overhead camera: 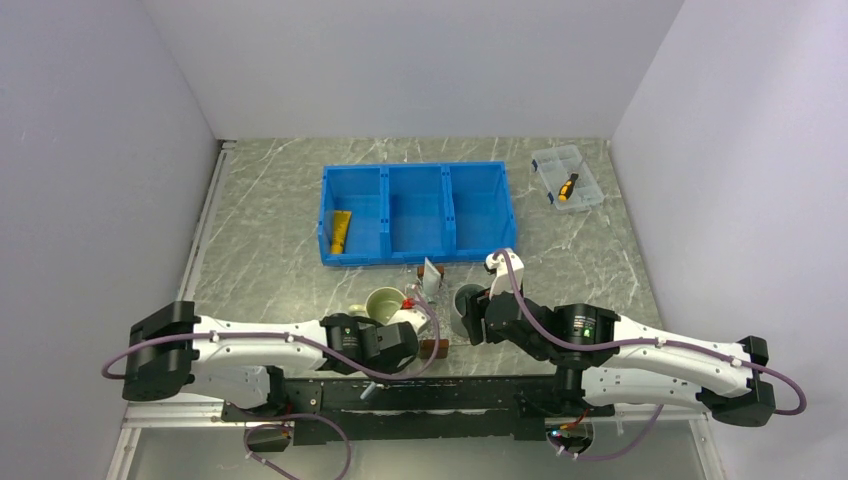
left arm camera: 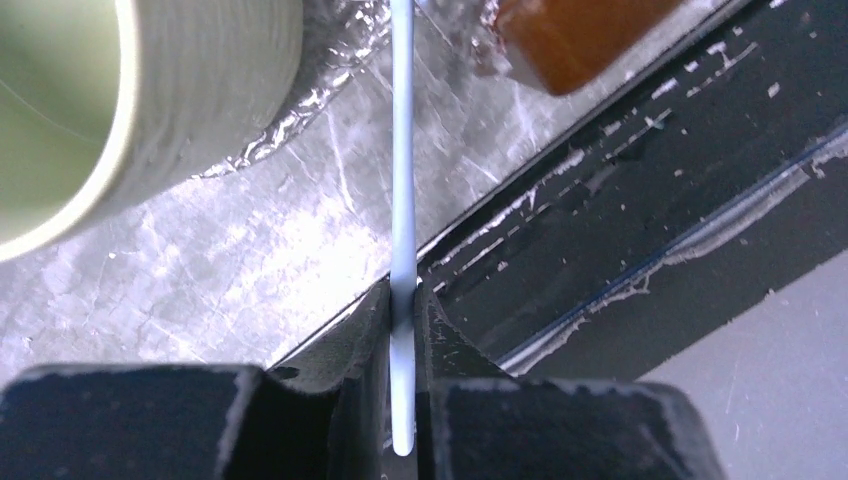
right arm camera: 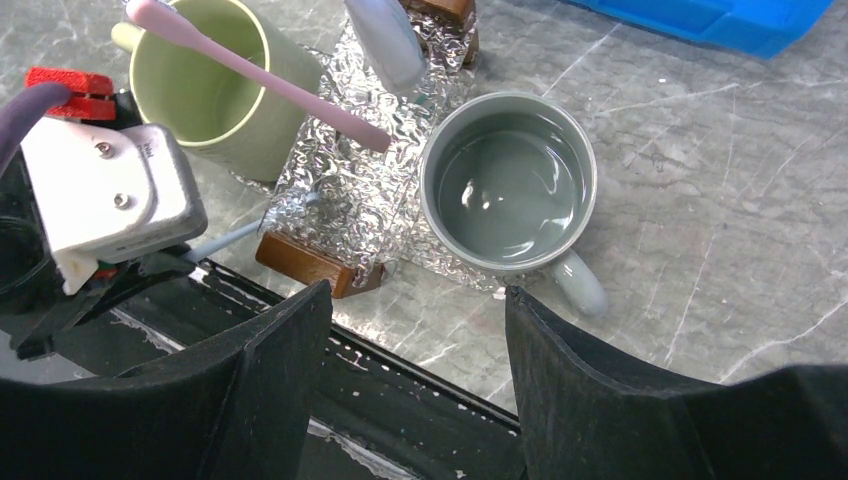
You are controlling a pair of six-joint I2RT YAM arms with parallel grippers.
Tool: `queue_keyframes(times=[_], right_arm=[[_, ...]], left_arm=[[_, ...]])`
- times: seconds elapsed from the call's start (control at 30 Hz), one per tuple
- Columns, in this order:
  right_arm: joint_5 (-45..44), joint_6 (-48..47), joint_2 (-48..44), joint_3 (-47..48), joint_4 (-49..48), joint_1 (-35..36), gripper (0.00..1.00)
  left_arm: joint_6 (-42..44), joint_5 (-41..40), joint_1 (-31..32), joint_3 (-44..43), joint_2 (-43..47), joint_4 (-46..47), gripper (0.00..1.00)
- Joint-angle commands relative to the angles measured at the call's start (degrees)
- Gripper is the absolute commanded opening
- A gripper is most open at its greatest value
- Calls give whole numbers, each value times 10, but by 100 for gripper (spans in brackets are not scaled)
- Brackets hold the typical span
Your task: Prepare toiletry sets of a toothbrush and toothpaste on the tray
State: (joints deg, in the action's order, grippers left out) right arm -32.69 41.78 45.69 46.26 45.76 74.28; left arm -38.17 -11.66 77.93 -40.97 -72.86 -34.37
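Observation:
My left gripper (left arm camera: pixel 403 300) is shut on the near end of the toothbrush (left arm camera: pixel 403 190), a slim pale blue stick that points away over the tray (left arm camera: pixel 300 240). The tray is covered in crinkled silver foil, with a brown block handle (left arm camera: pixel 570 35) at each end. In the right wrist view it lies between two mugs (right arm camera: pixel 350 190), and the toothpaste (right arm camera: pixel 385 40), a pale flat tube, rests near its far end. A pink toothbrush (right arm camera: pixel 260 80) stands slanted on the tray beside the green mug (right arm camera: pixel 200 80). My right gripper (right arm camera: pixel 417 293) hangs open and empty near the grey mug (right arm camera: pixel 510 185).
A big blue three-compartment bin (overhead camera: pixel 417 212) stands behind the tray with a yellow tube (overhead camera: pixel 340 232) in its left compartment. A clear lidded box (overhead camera: pixel 567 178) sits at the back right. The black base rail (overhead camera: pixel 400 392) runs along the table's near edge.

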Motion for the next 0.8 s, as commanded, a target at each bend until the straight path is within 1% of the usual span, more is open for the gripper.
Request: queue_keyframes(times=[0.0,0.33,0.57,0.77], right_arm=[[0,-5,2,22,-26,-1,66],[43,-18,10,31,-51,-1,68],[94,-18,1,21,-93,-1,69],[160,-5,-23,7,-133,-12,71]], left_arm=[[-10,12,18,-30,22,-53,0],[-52,-5,64,-52,48,-159,0],[-78,-16,102,-83,107,-237,0],[-45,-4,140,-105,162,-227,0]])
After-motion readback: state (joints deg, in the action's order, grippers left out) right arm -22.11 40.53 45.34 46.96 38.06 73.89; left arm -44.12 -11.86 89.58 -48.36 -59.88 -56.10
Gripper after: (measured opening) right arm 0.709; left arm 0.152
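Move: The left hand already holds the blue toothbrush. From it, the tray's middle lies about 10 cm ahead, 7 cm right and 4 cm below; the green mug some 10 cm ahead and 2 cm left, the tray's near handle 3 cm ahead and 7 cm right. From the open right hand, the blue toothbrush is roughly 6 cm back, 13 cm left and 12 cm below; the grey mug is 4 cm straight ahead, 13 cm below. Back and to the left, then increasingly upwards, the left hand draws the blue toothbrush away from the tray and green mug, about 5 cm back and 6 cm up, keeping its pinch. After a short wait the right hand follows some 4 cm to the left, rising and drawing back slightly, its wrist turning a little over 10 degrees and its fingers staying open and empty. ##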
